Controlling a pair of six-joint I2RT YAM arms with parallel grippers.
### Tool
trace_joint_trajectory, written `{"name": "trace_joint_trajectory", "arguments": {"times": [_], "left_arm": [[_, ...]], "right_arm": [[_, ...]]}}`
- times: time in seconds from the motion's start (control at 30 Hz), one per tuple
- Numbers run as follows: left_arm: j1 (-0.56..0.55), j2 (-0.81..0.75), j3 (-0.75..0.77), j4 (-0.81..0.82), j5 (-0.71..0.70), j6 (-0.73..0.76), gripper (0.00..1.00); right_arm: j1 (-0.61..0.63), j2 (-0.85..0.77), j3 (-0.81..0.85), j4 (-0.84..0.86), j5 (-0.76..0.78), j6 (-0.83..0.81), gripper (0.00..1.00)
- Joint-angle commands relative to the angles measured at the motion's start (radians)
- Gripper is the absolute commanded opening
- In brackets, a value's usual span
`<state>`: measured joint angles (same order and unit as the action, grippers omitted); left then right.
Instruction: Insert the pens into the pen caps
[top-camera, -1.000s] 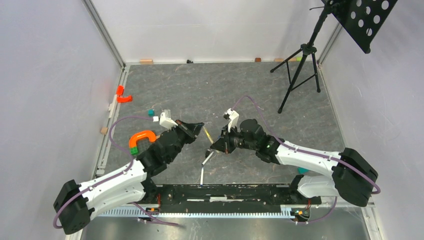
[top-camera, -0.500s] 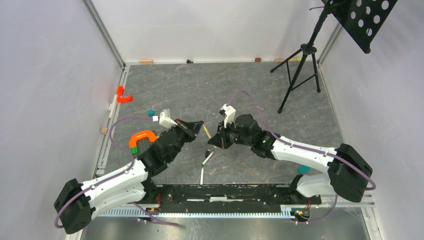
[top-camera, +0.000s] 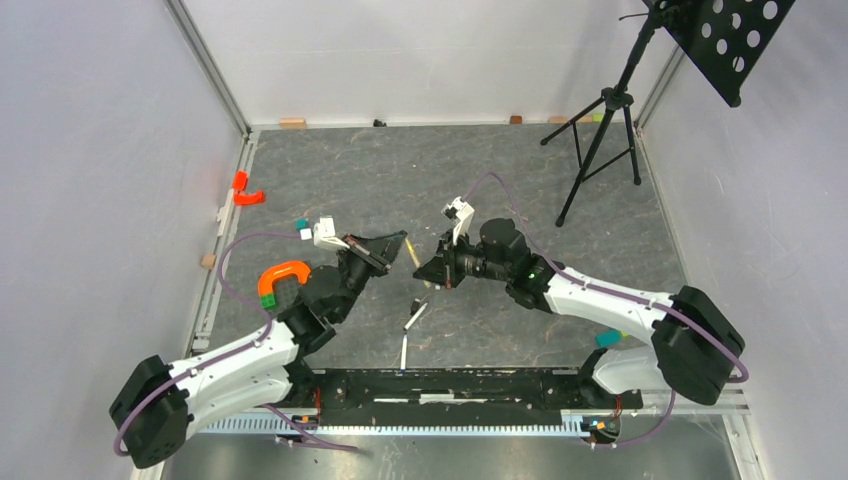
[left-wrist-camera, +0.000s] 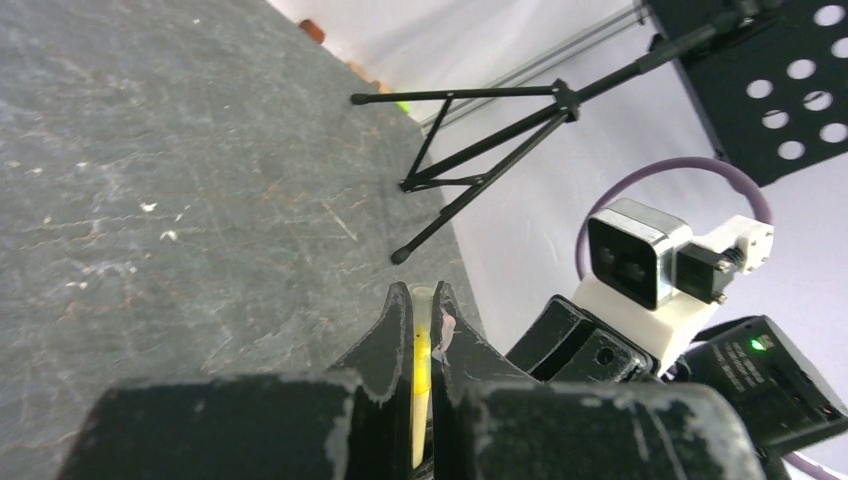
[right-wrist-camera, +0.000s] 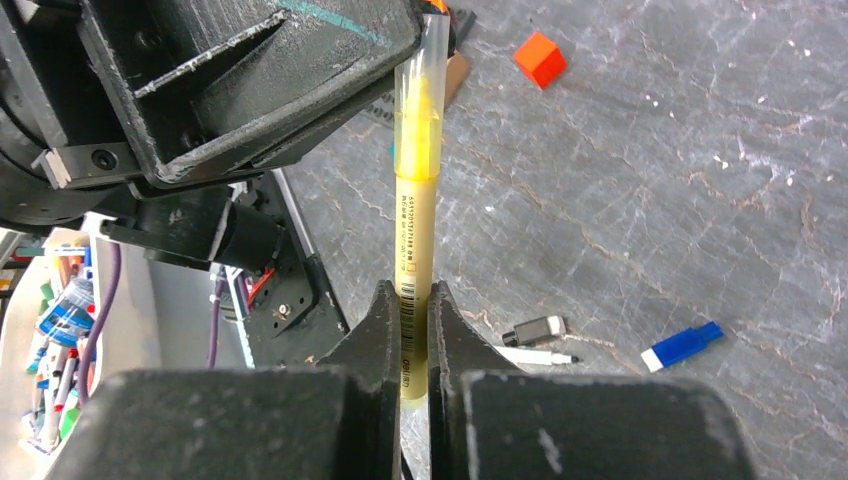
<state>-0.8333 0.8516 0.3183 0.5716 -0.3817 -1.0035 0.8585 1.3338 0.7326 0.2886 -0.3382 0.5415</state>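
The yellow-olive pen (right-wrist-camera: 414, 190) is held at both ends above the table. My left gripper (left-wrist-camera: 422, 300) is shut on its pale translucent end (left-wrist-camera: 421, 330), with yellow showing inside. My right gripper (right-wrist-camera: 410, 295) is shut on its barcoded barrel end. In the top view the pen (top-camera: 412, 252) spans from the left gripper (top-camera: 402, 239) to the right gripper (top-camera: 428, 270). On the table lie a bright blue cap (right-wrist-camera: 682, 345), a black cap with a white end (right-wrist-camera: 535, 329) and a white pen (right-wrist-camera: 535, 355). Two white pens (top-camera: 415, 315) (top-camera: 403, 350) lie near the bases.
A black tripod stand (top-camera: 600, 130) is at the far right. An orange U-shaped piece (top-camera: 283, 275), a teal cube (top-camera: 301, 224) and a red piece (top-camera: 245, 192) are at the left. A red cube (right-wrist-camera: 540, 58) lies on the table. Small blocks line the far wall.
My right gripper has moved slightly up and away from the bases, still gripping the yellow pen. My left gripper has shifted slightly farther and tilted, still holding the pen.
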Motion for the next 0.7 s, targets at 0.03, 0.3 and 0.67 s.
{"name": "trace_joint_trajectory", "arguments": {"times": [0.03,0.3,0.67], "left_arm": [[-0.033,0.038,-0.017,0.145,0.3,0.041,0.02],[-0.033,0.042,-0.02,0.189,0.435,0.092,0.02],[-0.033,0.002,0.011,0.157,0.479,0.138,0.44]], "right_arm": [[-0.01,-0.058,0.027,0.311,-0.065,-0.032,0.0],[-0.036,-0.111,0.012,0.384,-0.164,-0.084,0.0],[-0.062,-0.167,-0.023,0.415,-0.243,-0.107,0.0]]}}
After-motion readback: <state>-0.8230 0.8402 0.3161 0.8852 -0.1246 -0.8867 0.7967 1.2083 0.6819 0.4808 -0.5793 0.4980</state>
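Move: The yellow pen is already pushed into its cap: the cap's middle sits some 2 cm back, 1 cm right and 1 cm below my left hand point, and from my right hand, which grips the barrel, about 4 cm ahead, 2 cm left and 4 cm up. On the table roughly 17 cm below my right hand, the black cap lies about 3 cm ahead and the blue cap 8 cm ahead, 4 cm right. With the capped yellow pen still pinched in both hands, I raise the two together, the left some 8 cm and the right nearly 7, both easing back a little. My left fingers tip upward and swing clockwise, my right ones tip up and turn counter-clockwise; only at the very end do my left fingers start opening around the cap, while my right keeps its grip on the barrel. ##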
